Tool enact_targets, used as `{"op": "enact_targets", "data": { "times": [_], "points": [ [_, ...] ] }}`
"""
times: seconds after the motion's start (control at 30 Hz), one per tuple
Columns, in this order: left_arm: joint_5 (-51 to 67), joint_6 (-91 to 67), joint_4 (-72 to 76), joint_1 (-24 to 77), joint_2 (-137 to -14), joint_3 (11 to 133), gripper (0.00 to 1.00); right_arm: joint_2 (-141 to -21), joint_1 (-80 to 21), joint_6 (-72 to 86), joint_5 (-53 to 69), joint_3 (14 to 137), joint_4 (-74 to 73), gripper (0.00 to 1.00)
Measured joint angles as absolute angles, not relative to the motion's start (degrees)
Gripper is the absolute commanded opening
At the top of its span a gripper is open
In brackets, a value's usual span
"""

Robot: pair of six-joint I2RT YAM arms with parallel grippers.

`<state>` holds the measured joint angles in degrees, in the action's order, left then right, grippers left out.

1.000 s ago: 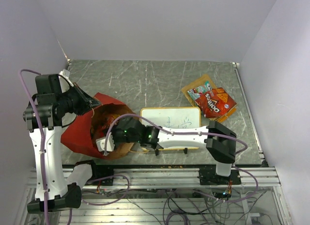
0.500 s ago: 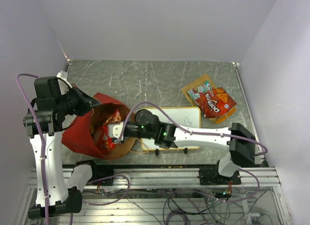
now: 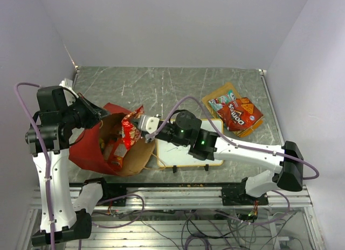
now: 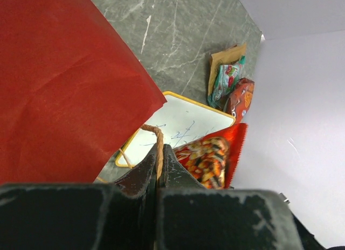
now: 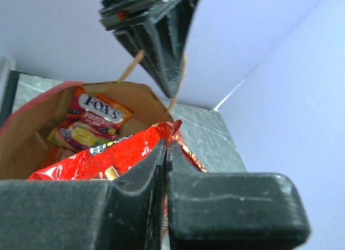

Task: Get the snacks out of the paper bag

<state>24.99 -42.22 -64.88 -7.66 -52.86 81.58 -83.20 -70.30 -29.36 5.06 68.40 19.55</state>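
Observation:
The red paper bag (image 3: 89, 147) lies at the left with its brown mouth facing right. My left gripper (image 3: 100, 114) is shut on its thin handle (image 4: 159, 147) and holds the mouth up. At the mouth, my right gripper (image 3: 143, 124) is shut on the top edge of a red snack packet (image 3: 130, 129), which hangs just above the bag's rim. The right wrist view shows that packet (image 5: 110, 155) pinched between the fingers, and a Fox's packet (image 5: 97, 112) still deep inside the bag (image 5: 27, 142). An orange bag (image 3: 222, 94), a teal packet (image 3: 220, 103) and a red Doritos bag (image 3: 241, 114) lie at the right.
A yellow-framed whiteboard (image 3: 207, 132) with writing lies on the grey marbled table (image 3: 161, 88) under my right forearm, between the bag and the pile of snacks. Pale walls close in the table at the back and on both sides.
My right gripper has drawn back out of the bag, up and to the right, bringing the red packet with it. The left gripper has kept its hold on the handle.

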Motion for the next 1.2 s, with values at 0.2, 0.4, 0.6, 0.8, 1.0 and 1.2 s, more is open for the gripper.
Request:
{"op": "enact_targets", "data": {
  "times": [0.2, 0.4, 0.6, 0.8, 1.0, 1.2],
  "points": [
    [23.7, -40.5, -65.4, -7.7, -52.9, 81.6, 0.07, -80.5, -67.2, -27.6, 1.8, 67.7, 20.3, 0.0],
    [23.6, -38.6, -66.1, -7.7, -53.0, 79.6, 0.07, -75.9, -60.3, -27.5, -6.2, 65.0, 18.1, 0.0],
    [23.8, -37.7, -66.3, -7.6, -53.6, 79.4, 0.07, -74.7, -48.8, -25.3, -17.4, 63.1, 11.2, 0.0],
    [24.1, -36.5, -66.3, -7.7, -54.7, 79.5, 0.07, -75.5, -37.4, -20.1, -22.3, 61.2, 3.9, 0.0],
    [25.1, -36.2, -66.3, -7.7, -55.2, 79.5, 0.07, -83.1, -30.7, -15.4, -28.3, 67.9, -3.2, 0.0],
    [25.8, -35.9, -66.3, -7.7, -55.2, 79.5, 0.07, -86.2, -23.6, -12.3, -28.9, 70.8, -8.4, 0.0]
  ]
}}
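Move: The red snack packet already hangs from the right fingers. The snack pile it is taken to lies about 45 cm to the right hand's right, 21 cm ahead and some 32 cm below. On the way, the whiteboard sits roughly 24 cm to the right, 5 cm ahead and 35 cm down; the paper bag stands about 10 cm left, level fore and aft, 25 cm below. From the left hand, the pile is about 52 cm right, 17 cm ahead and 31 cm down. Swing the right gripper with its pinched red packet away from the paper bag, over the whiteboard to the snack pile: about 35 cm right and 25 cm forward, rising slightly, then sinking well below its starting height. Turn the wrist some 80 degrees clockwise, tipping the fingers down, and stay shut. Keep the left fingers on the bag's handle and let that hand sink slightly. ##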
